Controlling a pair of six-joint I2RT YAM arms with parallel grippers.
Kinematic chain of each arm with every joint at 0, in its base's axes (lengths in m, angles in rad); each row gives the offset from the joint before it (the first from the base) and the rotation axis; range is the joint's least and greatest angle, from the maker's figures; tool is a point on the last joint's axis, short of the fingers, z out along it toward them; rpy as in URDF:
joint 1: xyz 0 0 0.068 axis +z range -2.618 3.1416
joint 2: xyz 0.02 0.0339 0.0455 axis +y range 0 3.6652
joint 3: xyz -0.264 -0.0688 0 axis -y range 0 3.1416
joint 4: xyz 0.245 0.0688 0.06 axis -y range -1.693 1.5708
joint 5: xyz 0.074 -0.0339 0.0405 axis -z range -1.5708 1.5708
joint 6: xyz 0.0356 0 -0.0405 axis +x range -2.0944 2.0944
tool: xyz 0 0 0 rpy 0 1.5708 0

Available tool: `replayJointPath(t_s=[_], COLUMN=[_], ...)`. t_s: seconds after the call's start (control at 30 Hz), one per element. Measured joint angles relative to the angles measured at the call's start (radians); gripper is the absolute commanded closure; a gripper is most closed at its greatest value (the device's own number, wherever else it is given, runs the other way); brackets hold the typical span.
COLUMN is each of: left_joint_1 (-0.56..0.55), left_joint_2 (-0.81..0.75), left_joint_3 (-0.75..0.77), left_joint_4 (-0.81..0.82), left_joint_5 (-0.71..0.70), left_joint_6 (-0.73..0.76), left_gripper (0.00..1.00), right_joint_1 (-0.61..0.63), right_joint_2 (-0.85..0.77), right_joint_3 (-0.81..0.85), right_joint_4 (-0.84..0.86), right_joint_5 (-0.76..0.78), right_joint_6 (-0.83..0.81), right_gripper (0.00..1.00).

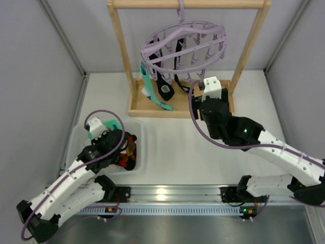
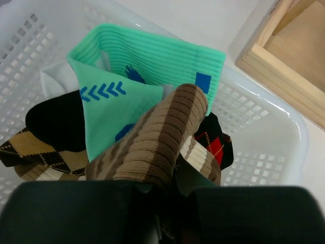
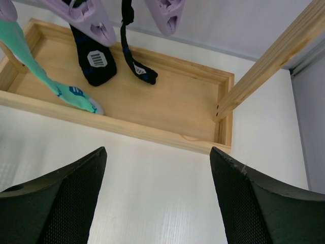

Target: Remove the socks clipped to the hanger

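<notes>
The lilac hanger (image 1: 185, 48) hangs from the wooden rack's top bar. Clipped to it are a mint-green sock (image 1: 148, 89) and two black socks (image 1: 163, 86). From the right wrist, the mint sock (image 3: 35, 76), a wide black sock (image 3: 94, 63) and a narrow black one (image 3: 133, 61) dangle over the rack's base. My right gripper (image 3: 158, 162) is open and empty, just in front of that base, under the hanger's right side. My left gripper (image 2: 165, 190) is down in the white basket, shut on a brown striped sock (image 2: 157, 137) beside a mint-green sock (image 2: 152, 66).
The white plastic basket (image 2: 264, 117) at the front left holds argyle socks in tan and black (image 2: 35, 150) and in red and black (image 2: 213, 142). The light wooden rack (image 1: 122, 51) stands at the back, its tray-like base (image 3: 167, 101) on the table.
</notes>
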Motion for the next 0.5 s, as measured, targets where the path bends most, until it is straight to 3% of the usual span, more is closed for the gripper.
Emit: replayJointPath(t_s=[0.03,0.13,0.17,0.3,0.5], left_joint_1=[0.008,0.016,0.016,0.016,0.016], left_joint_2=[0.002,0.030,0.050,0.116,0.052], left_joint_3=[-0.001,-0.001,-0.001,0.000,0.109], left_joint_4=[-0.001,0.004,0.006,0.007,-0.002], left_joint_5=[0.005,0.034,0.047,0.107,0.213], left_joint_6=[-0.005,-0.012,-0.014,-0.014,0.082], left_gripper=[0.77,0.61,0.37,0.02,0.02], right_joint_1=[0.000,-0.001,-0.001,-0.005,-0.026], right_joint_2=[0.000,0.000,0.000,-0.003,-0.023], right_joint_3=[-0.007,-0.021,-0.024,-0.025,-0.034], right_joint_4=[0.001,0.002,0.003,0.003,0.008], right_joint_5=[-0.003,-0.014,-0.016,-0.024,-0.032], right_joint_6=[0.000,0.000,0.000,0.000,0.000], right_gripper=[0.21,0.21,0.20,0.20,0.20])
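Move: The left hand, already holding the brown striped sock, is over the laundry basket. The basket's middle lies about 3 cm back, 1 cm left and 13 cm below. Just under the hand are the teal socks, some 3 cm ahead and 3 cm left. The red-and-black argyle sock is about 3 cm back and 7 cm right; both are roughly 10 cm down. From the right hand, the basket's middle is some 40 cm left, 9 cm back and 31 cm lower. The left hand sinks about 3 cm into the space over the basket, drifting right and tipping its fingers slightly further down, while they spread from nearly shut to wide open and let go of the brown striped sock. It then turns back and climbs about 4 cm off the sock pile, still moving right for some 3.5 cm in all and swinging about 10 degrees clockwise, fingers wide and empty. ##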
